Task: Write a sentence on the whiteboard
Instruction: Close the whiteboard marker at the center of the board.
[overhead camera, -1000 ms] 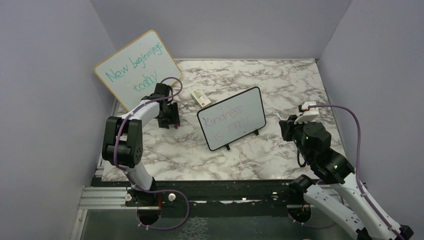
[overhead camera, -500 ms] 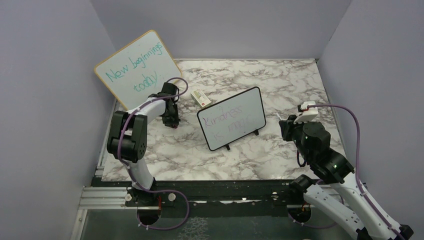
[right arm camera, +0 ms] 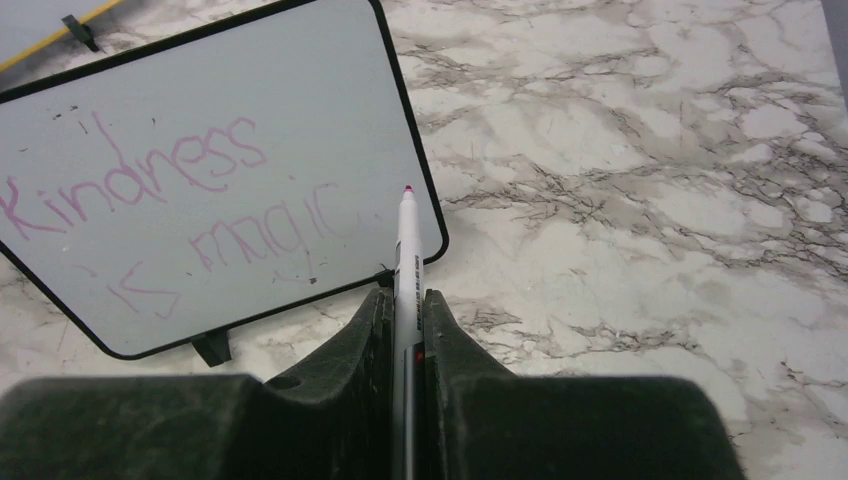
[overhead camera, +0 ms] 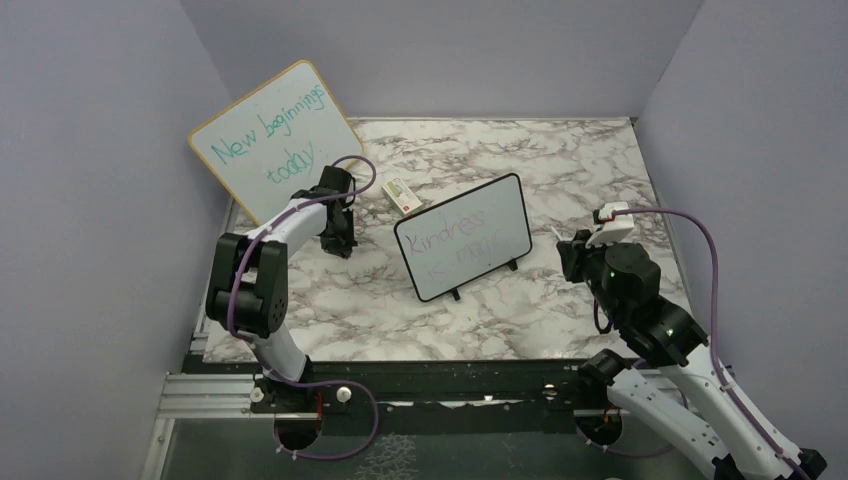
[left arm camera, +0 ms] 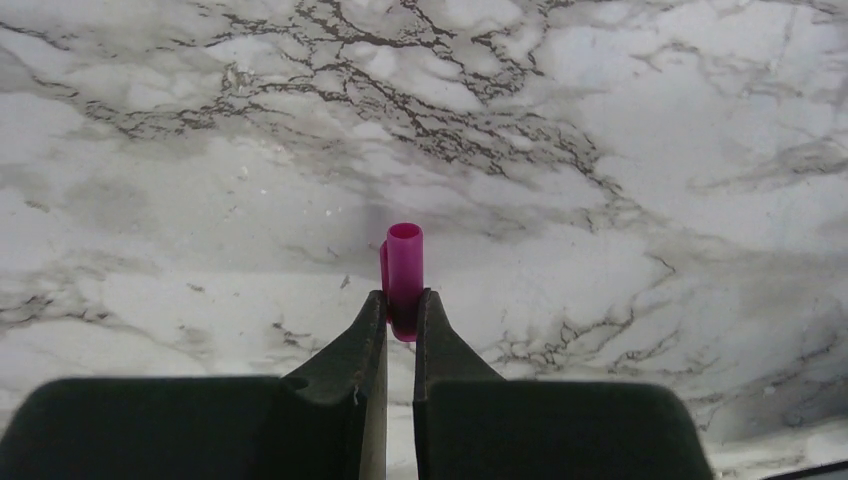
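The small black-framed whiteboard (overhead camera: pixel 465 240) (right arm camera: pixel 200 180) stands on its feet mid-table. On it the pink sentence (right arm camera: pixel 170 215) reads "Kindness is magic" in two lines (overhead camera: pixel 460 243). My right gripper (right arm camera: pixel 404 296) (overhead camera: pixel 566 245) is shut on a white marker (right arm camera: pixel 404 250), its pink tip pointing at the board's lower right corner, apart from the surface. My left gripper (left arm camera: pixel 402 298) (overhead camera: pixel 338 238), left of the board, is shut on a magenta pen cap (left arm camera: pixel 403 270) just above the marble.
A larger wood-framed board (overhead camera: pixel 275 140) with teal "New beginnings today" leans at the back left, close behind my left arm. A small white eraser-like block (overhead camera: pixel 400 193) lies behind the whiteboard. Grey walls enclose the marble table (overhead camera: pixel 560 160) on three sides.
My left gripper has shut on the magenta cap and its wrist has shifted slightly. The right arm and the whiteboard have not moved.
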Controlling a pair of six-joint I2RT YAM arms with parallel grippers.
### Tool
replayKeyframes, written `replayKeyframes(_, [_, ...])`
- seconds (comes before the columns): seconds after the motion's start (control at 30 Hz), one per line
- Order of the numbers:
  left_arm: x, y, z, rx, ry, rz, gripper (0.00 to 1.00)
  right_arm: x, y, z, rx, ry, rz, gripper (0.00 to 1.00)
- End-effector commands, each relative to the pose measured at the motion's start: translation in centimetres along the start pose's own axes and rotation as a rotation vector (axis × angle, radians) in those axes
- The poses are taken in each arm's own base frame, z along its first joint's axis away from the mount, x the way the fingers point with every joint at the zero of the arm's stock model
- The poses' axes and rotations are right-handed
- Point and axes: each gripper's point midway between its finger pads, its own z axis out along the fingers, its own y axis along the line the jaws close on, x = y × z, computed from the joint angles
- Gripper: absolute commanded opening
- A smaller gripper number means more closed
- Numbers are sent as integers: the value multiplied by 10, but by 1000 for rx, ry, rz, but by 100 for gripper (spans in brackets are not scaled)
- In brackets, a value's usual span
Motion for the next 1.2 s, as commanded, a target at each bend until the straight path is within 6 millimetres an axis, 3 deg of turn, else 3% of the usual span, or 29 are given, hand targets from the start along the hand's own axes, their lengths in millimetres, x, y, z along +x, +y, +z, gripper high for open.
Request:
replayKeyframes(0.0, [-15, -3, -42, 43, -117, 97, 0, -5, 9, -2, -57, -8, -19, 0])
replayKeyframes(0.07, [-22, -4, -58, 57, -171, 147, 0, -8, 14, -4, -88, -13, -21, 0])
replayKeyframes(0.37, [-34, -51, -145, 360, -398, 368, 0, -28, 47, -12, -268, -23, -48, 0])
replayKeyframes(0.53, [-30, -73, -193, 478, -549, 526, 0, -42, 70, -22, -401, -22, -78, 0])
replayKeyframes(0.93, [8, -109, -249, 484, -796, 1016, 0, -59, 113, -37, -650, -5, -131, 0])
replayKeyframes(1.17, [24, -130, -257, 474, -854, 1261, 0, -63, 137, -41, -787, 1, -135, 0])
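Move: The open marker in the right gripper lies about 42 cm to the right of the cap-holding left gripper, some 6 cm nearer the base and 21 cm higher. Seen from the right gripper, the cap is about 42 cm left, 9 cm ahead and 21 cm lower. The small whiteboard's middle is about 24 cm right of the left gripper and 1 cm ahead; the eraser box is 13 cm right and 12 cm ahead. Bring the left gripper steeply up about 25 cm with the pinched cap, then curve it right and back towards the marker, swinging the fingers from pointing down to pointing right and forward. Meanwhile shift the right gripper some 11 cm left and slightly up, turning it nearly 40 degrees counter-clockwise so the marker tip swings over towards the cap. Keep both grips shut. ##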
